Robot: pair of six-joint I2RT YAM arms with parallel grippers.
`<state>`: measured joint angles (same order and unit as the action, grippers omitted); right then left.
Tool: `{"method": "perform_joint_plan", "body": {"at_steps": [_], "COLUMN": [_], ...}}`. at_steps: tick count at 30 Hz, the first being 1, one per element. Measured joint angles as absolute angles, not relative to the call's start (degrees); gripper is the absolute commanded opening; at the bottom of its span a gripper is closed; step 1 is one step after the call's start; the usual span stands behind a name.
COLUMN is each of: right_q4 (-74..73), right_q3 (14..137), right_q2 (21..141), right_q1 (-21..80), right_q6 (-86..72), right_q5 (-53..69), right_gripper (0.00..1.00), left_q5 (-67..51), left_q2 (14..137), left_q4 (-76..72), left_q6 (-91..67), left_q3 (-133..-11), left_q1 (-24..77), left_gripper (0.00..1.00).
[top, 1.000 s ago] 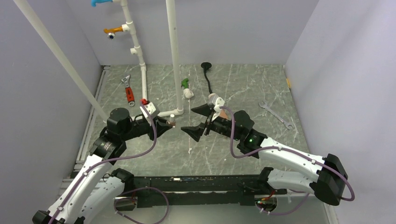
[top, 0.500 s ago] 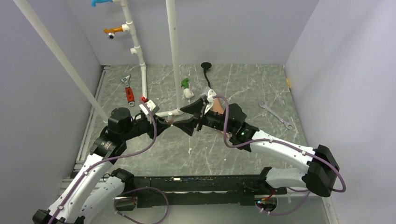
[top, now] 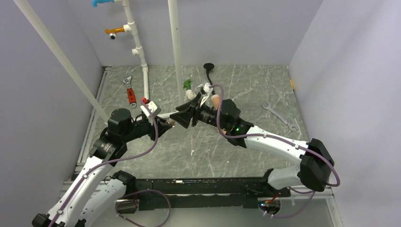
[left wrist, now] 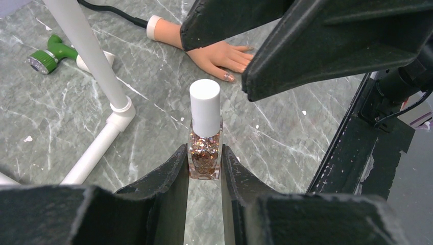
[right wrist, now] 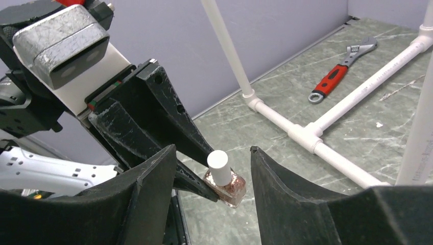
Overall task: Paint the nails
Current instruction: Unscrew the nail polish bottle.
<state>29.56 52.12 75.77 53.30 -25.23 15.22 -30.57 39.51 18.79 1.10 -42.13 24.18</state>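
My left gripper (left wrist: 204, 149) is shut on a small clear polish bottle (left wrist: 205, 155) of coppery glitter, held upright above the table with its white cap (left wrist: 205, 104) on. My right gripper (right wrist: 212, 149) faces it, open, its fingertips just short of the cap (right wrist: 219, 166). In the top view the two grippers (top: 171, 124) (top: 182, 118) meet at mid-table. Beyond the bottle the peach mannequin hand (left wrist: 219, 53) lies flat on the table. Its nails (left wrist: 228, 77) show at the fingertips, and my right fingers partly cover it.
A white pipe frame (top: 175, 52) stands just behind the grippers, with a floor pipe (left wrist: 99, 148) beside the bottle. A red-handled wrench (top: 129, 92) lies back left, a green-and-white tool (top: 188, 88) behind centre, a silver wrench (top: 279, 115) at right. A black rail (top: 198, 187) borders the near edge.
My right arm has swung left to the left gripper and its jaws have narrowed near the bottle's cap. The left gripper has kept its hold and its place.
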Motion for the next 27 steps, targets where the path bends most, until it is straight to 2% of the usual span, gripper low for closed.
{"method": "perform_joint_plan", "body": {"at_steps": [15,27], "right_q4": [26.9,26.5], "right_q3": [53.7,55.6], "right_q2": [79.1,81.6], "right_q1": [53.1,53.5], "right_q6": [-26.7,-27.4], "right_q5": [15.4,18.0], "right_gripper": [0.48,0.24], "left_q5": [-30.6,-30.5], "left_q2": [39.5,39.6], "left_q4": [20.0,20.1], "left_q6": [1.5,1.5], "left_q3": [-42.2,-42.2], "left_q1": [24.2,24.2], "left_gripper": [0.00,0.00]}}
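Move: The bottle's white cap lies about 3 cm to the left of my right hand and 3 cm below it, neither ahead nor back; the bottle body is another 3 cm down. Counted from my right hand, the pipe corner on the table is some 14 cm ahead, 1 cm left and 27 cm down, and the mannequin hand about 9 cm ahead, 21 cm right, similarly low. From my left hand, which already grips the bottle, the cap is some 4 cm up, 1 cm ahead and 1 cm right. My right hand first sinks a good 2.5 cm with its half-open fingers narrowing, then slides on left, about 2 cm in all, so the tips straddle the white cap, and closes to about half its first gap, a pad on either side of the cap. My left hand keeps its pinch on the bottle and holds it nearly still and upright. ##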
